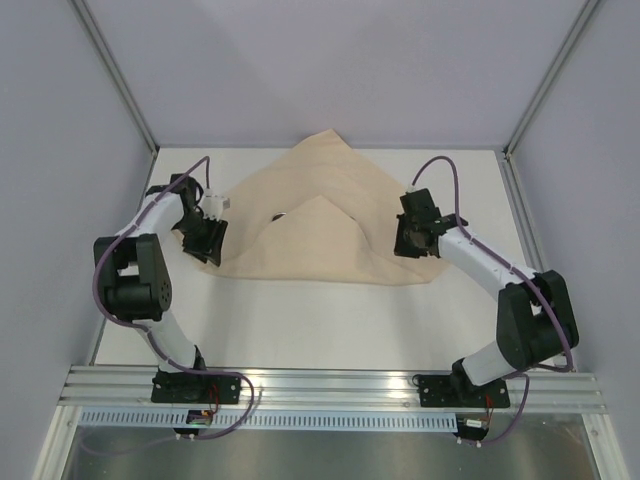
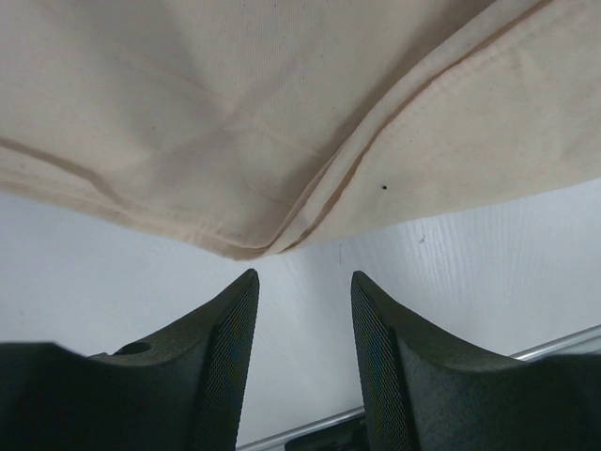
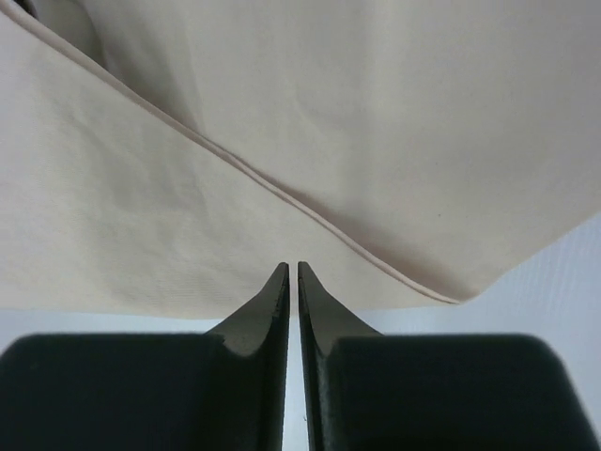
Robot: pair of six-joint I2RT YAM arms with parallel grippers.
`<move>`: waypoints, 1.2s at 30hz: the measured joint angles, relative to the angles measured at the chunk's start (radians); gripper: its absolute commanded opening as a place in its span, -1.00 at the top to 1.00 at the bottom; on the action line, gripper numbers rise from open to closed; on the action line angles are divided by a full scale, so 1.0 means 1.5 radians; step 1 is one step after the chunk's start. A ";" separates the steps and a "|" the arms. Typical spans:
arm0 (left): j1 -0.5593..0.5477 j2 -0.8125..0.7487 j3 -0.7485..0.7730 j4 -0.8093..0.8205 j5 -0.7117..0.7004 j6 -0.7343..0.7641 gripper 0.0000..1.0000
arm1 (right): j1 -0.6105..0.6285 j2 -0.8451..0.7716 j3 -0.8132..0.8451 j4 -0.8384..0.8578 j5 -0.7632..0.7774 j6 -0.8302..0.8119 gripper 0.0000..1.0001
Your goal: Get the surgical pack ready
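The surgical pack shows as a tan cloth sheet (image 1: 310, 225) folded over itself in the middle of the white table; whatever lies under it is hidden. A small dark gap (image 1: 280, 215) shows where two flaps meet. My left gripper (image 1: 207, 243) is at the cloth's left corner, open, and the hemmed corner (image 2: 268, 246) lies just ahead of its fingertips (image 2: 302, 274), apart from them. My right gripper (image 1: 412, 240) is at the cloth's right edge. Its jaws (image 3: 290, 266) stand shut to a thin slit with nothing between them, tips over the cloth (image 3: 141, 235) near a hem (image 3: 310, 216).
Grey walls and two slanted metal posts (image 1: 120, 85) close in the table at the back and sides. An aluminium rail (image 1: 330, 385) carrying both arm bases runs along the near edge. Bare white tabletop (image 1: 330, 320) lies between the cloth and the rail.
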 measured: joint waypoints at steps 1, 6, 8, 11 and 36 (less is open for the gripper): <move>-0.001 0.018 -0.007 0.004 -0.006 0.000 -0.04 | 0.000 0.011 -0.012 0.005 -0.002 0.001 0.84; -0.004 0.089 -0.027 0.027 -0.048 -0.008 -0.04 | -0.001 0.079 -0.057 0.019 -0.009 0.005 0.86; -0.005 0.087 -0.027 0.030 -0.057 -0.010 -0.04 | -0.002 0.093 -0.061 0.018 -0.010 0.005 0.86; -0.008 0.087 -0.024 0.029 -0.064 -0.012 -0.04 | -0.002 0.094 -0.061 0.023 -0.010 0.004 0.84; 0.185 0.256 0.336 -0.036 -0.057 -0.014 -0.58 | -0.003 0.076 0.003 -0.014 0.001 -0.019 0.76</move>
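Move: The drape's far-left corner, the left gripper's goal, lies about 14 cm ahead, 13 cm left and 6 cm below it. The drape's near-left bend is just 2 cm ahead and 3 cm left, on the cloth below. From the shut right gripper, the drape's near-right corner is roughly 7 cm right, 1 cm back and 8 cm down; the folded flap's tip is some 28 cm ahead and 29 cm left, about 5 cm lower. Dip the left gripper about 5 cm towards the drape's near-left bend, hold there briefly, then lift it and arc forward and left, some 15 cm in all, before sinking towards the far-left corner. Turn it about 20 degrees counter-clockwise and open the fingers wider. Meanwhile, lower the closed right fingers 7 cm and slightly back towards the drape's near edge, then raise them about 3 cm and hover. ##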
